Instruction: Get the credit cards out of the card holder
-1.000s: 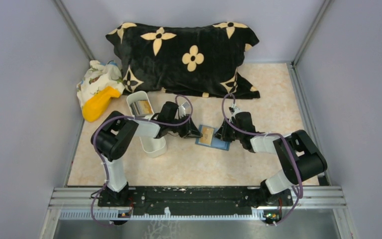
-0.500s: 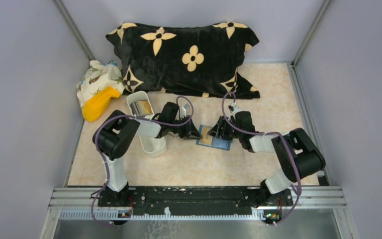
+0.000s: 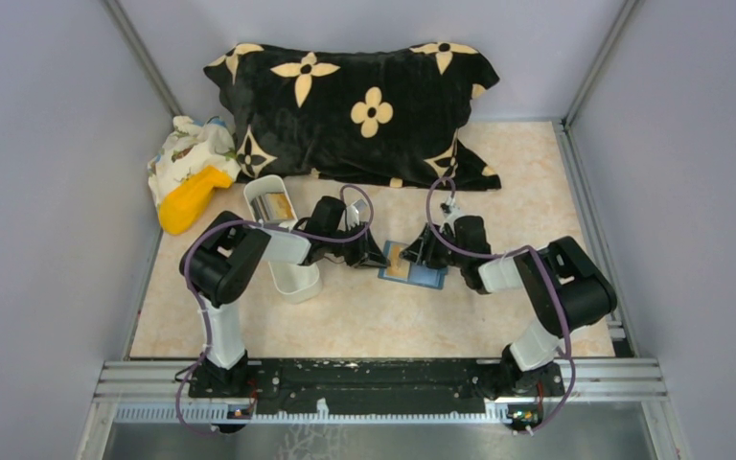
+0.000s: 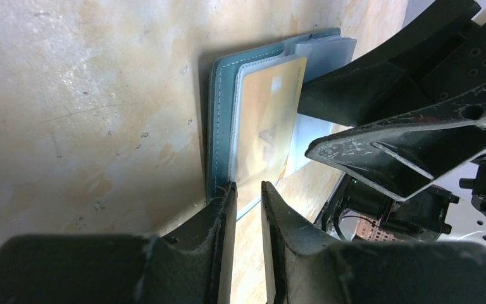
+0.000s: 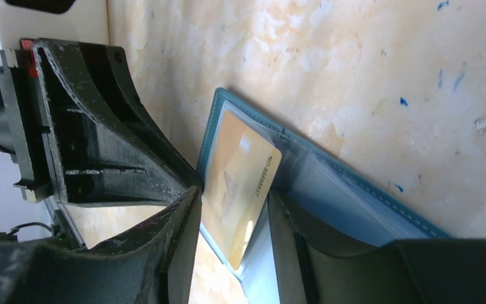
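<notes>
The blue card holder (image 3: 424, 276) lies open on the floor between both arms. A tan credit card (image 3: 400, 259) rests on its left half, tilted and partly slid out of the clear sleeve (image 5: 240, 171). My right gripper (image 5: 233, 196) is open, one finger on each side of that card, low over the holder (image 5: 354, 202). My left gripper (image 4: 247, 185) is at the holder's left edge (image 4: 218, 126), its jaws a narrow gap apart with one tip touching the blue rim. The card (image 4: 266, 126) lies just beyond its tips. Other cards (image 3: 275, 206) lie in the white tray.
A long white tray (image 3: 292, 278) stands left of the holder, under the left arm. A black pillow with cream flowers (image 3: 364, 105) lies at the back. A yellow object (image 3: 192, 198) and a patterned cloth (image 3: 187, 149) sit at the back left.
My right gripper has opened over the holder and now has a finger on each side of the tan card. The left gripper has stayed at the holder's left edge.
</notes>
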Controlling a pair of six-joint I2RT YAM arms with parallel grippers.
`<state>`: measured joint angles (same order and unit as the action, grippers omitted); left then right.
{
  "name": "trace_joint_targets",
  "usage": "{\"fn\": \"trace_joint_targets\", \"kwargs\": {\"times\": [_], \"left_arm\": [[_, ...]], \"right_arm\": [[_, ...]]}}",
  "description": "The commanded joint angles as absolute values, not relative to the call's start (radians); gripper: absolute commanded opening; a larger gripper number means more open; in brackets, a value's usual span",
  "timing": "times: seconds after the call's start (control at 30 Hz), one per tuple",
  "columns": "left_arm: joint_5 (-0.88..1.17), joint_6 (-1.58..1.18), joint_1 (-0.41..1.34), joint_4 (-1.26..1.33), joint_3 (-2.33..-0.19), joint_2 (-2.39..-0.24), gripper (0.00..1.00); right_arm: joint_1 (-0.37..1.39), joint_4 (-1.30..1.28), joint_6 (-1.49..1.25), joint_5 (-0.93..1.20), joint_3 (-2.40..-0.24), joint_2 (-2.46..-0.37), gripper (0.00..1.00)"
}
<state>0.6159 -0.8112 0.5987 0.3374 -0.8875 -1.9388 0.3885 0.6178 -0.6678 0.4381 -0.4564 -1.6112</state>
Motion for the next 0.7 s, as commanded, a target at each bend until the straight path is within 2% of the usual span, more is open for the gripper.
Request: {"fn": "trace_joint_targets", "kwargs": {"times": [0.0, 0.2, 0.3, 0.67], "left_arm": [[0.585, -0.782, 0.608, 0.287, -0.887, -1.985, 0.28], [0.580, -0.779, 0.608, 0.283, -0.887, -1.982, 0.28], [0.579, -0.781, 0.607, 0.284, -0.886, -1.981, 0.28], [0.572, -0.780, 0.608, 0.288, -0.884, -1.984, 0.28]], "right_arm": [[0.387, 0.615, -0.670, 0.442, -0.427, -1.633, 0.41], [0.387, 0.609, -0.665, 0.443, -0.425, -1.627, 0.10], [0.387, 0.610, -0.665, 0.443, -0.423, -1.627, 0.00], [0.358, 0.539, -0.640, 0.417, -0.425, -1.576, 0.00]]}}
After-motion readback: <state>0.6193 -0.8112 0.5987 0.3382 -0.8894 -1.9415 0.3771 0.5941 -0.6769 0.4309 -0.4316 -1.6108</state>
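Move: The gold credit card lies in the open card holder, its middle about 2 cm to the right hand's left, 1 cm back and 1 cm below; the holder's own middle is some 1 cm to that hand's right and 2 cm back. From the left hand, at the holder's left edge, the card's middle is about 3 cm to the right. The white tray's middle stands roughly 21 cm to the left hand's left and 5 cm ahead. The right fingers, half open over the card's inner long edge, close fully and pinch that edge, while the hand sinks about 1 cm and eases nearly 1 cm back and a little to the right, the wrist hardly turning. The left hand stays put, its slightly parted fingertips still on the holder's left edge. ##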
